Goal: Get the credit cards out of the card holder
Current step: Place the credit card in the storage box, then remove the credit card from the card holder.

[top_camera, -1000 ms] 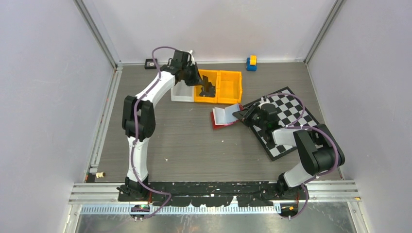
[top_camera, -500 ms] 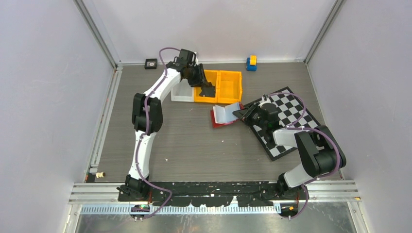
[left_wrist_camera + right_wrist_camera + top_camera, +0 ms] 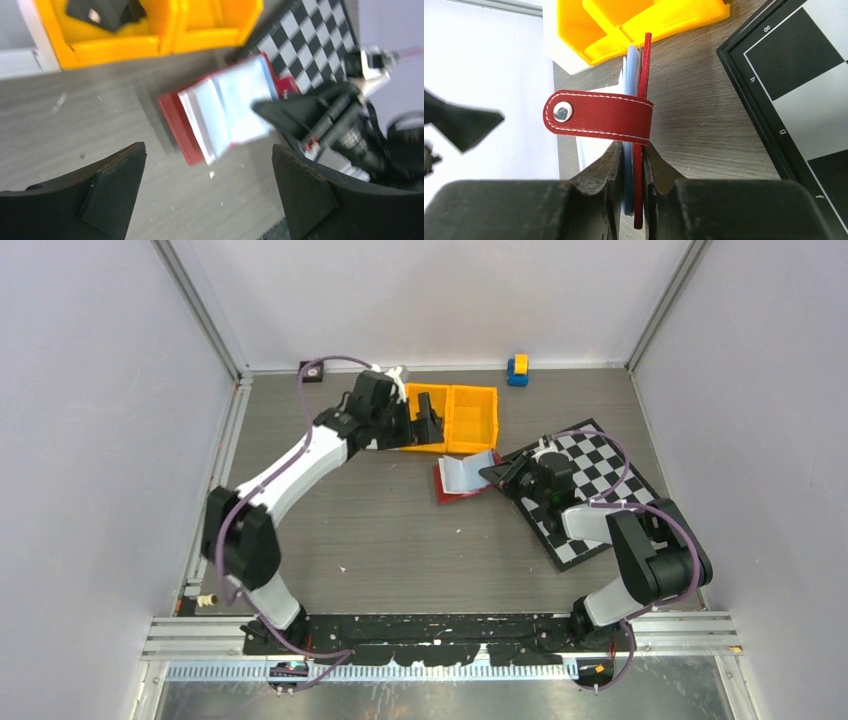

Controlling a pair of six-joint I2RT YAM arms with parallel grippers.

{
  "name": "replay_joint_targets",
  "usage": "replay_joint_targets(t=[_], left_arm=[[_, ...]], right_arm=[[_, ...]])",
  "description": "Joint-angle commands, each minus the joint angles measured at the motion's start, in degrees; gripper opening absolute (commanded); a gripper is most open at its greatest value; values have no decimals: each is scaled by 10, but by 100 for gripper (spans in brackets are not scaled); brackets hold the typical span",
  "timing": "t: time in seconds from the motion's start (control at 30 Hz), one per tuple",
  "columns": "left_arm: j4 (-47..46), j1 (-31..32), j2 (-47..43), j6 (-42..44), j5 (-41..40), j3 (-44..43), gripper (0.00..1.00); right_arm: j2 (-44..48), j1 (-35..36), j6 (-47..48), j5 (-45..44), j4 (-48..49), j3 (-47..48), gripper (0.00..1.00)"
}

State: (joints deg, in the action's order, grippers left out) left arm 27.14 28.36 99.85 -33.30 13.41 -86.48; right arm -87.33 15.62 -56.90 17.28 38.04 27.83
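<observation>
The card holder [image 3: 460, 478] is held open above the table beside the chequered board, red with pale bluish sleeves [image 3: 235, 102] facing up. My right gripper [image 3: 497, 474] is shut on its right edge; in the right wrist view the fingers [image 3: 633, 150] pinch the red cover and blue sleeves edge-on, the snap tab [image 3: 599, 115] curling over them. My left gripper [image 3: 428, 418] hovers open by the yellow bins, just behind the card holder, its jaws [image 3: 207, 155] wide apart with nothing between them. Dark credit cards show in the left yellow bin.
Two joined yellow bins [image 3: 473, 418] stand behind the card holder, with dark credit cards in the left one and a white bin [image 3: 20, 55] beside them. The chequered board [image 3: 600, 485] lies under my right arm. A blue-and-yellow toy [image 3: 517, 369] sits at the back wall.
My left gripper has opened from shut, and it has risen out of the left yellow bin and drawn back toward the card holder. The right gripper and card holder have not moved.
</observation>
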Motion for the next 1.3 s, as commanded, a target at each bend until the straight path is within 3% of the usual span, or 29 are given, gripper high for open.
replay_joint_targets(t=[0.0,0.23,0.37,0.57,0.8,0.93,1.1,1.27], left_arm=[[-116,23,-110,-24,-22,149,100],[-297,29,-222,-85,-1,343,100],[-315,30,-245,-92,0,372,100],[-345,29,-351,-77,-96,441,100],[-426,28,-397,-149,-129,517,100],[-463,28,-402,-161,-130,542,100],[-406,27,-389,-120,-102,501,100],[-471,28,-342,-121,-23,502,100]], right_arm=[[24,-1,-12,1,65,-7,1],[35,0,-23,10,85,-15,1],[52,3,-14,3,76,-18,1],[95,4,-8,18,66,-14,1],[131,4,8,30,39,-5,1],[126,4,0,37,25,6,0],[139,4,0,35,14,6,0],[157,3,-19,-1,-42,22,1]])
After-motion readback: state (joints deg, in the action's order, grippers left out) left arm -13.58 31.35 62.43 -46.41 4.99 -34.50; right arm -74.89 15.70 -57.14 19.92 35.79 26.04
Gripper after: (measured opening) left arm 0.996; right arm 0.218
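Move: From the empty left hand, the red card holder lies about 4 cm back, 6 cm to the right and 11 cm below; the black cards lie in the orange box some 13 cm ahead and 17 cm down, with the empty orange bin 9 cm to their right. For the right hand, the holder it grips has its middle about 4 cm left, 1 cm ahead and 2 cm lower; the chessboard's middle is some 18 cm to the right, 2 cm ahead and 8 cm down. The left hand, fingers still wide open, draws back about 9 cm away from the orange box, dips about 5 cm and comes up again, then shifts some 5 cm left to end off to the left of the card holder, its wrist tipping up and rolling left side down. Meanwhile the right hand keeps its pinch on the holder's right-hand part and, after a short pause, lifts it about 6 cm while tipping slightly up. ##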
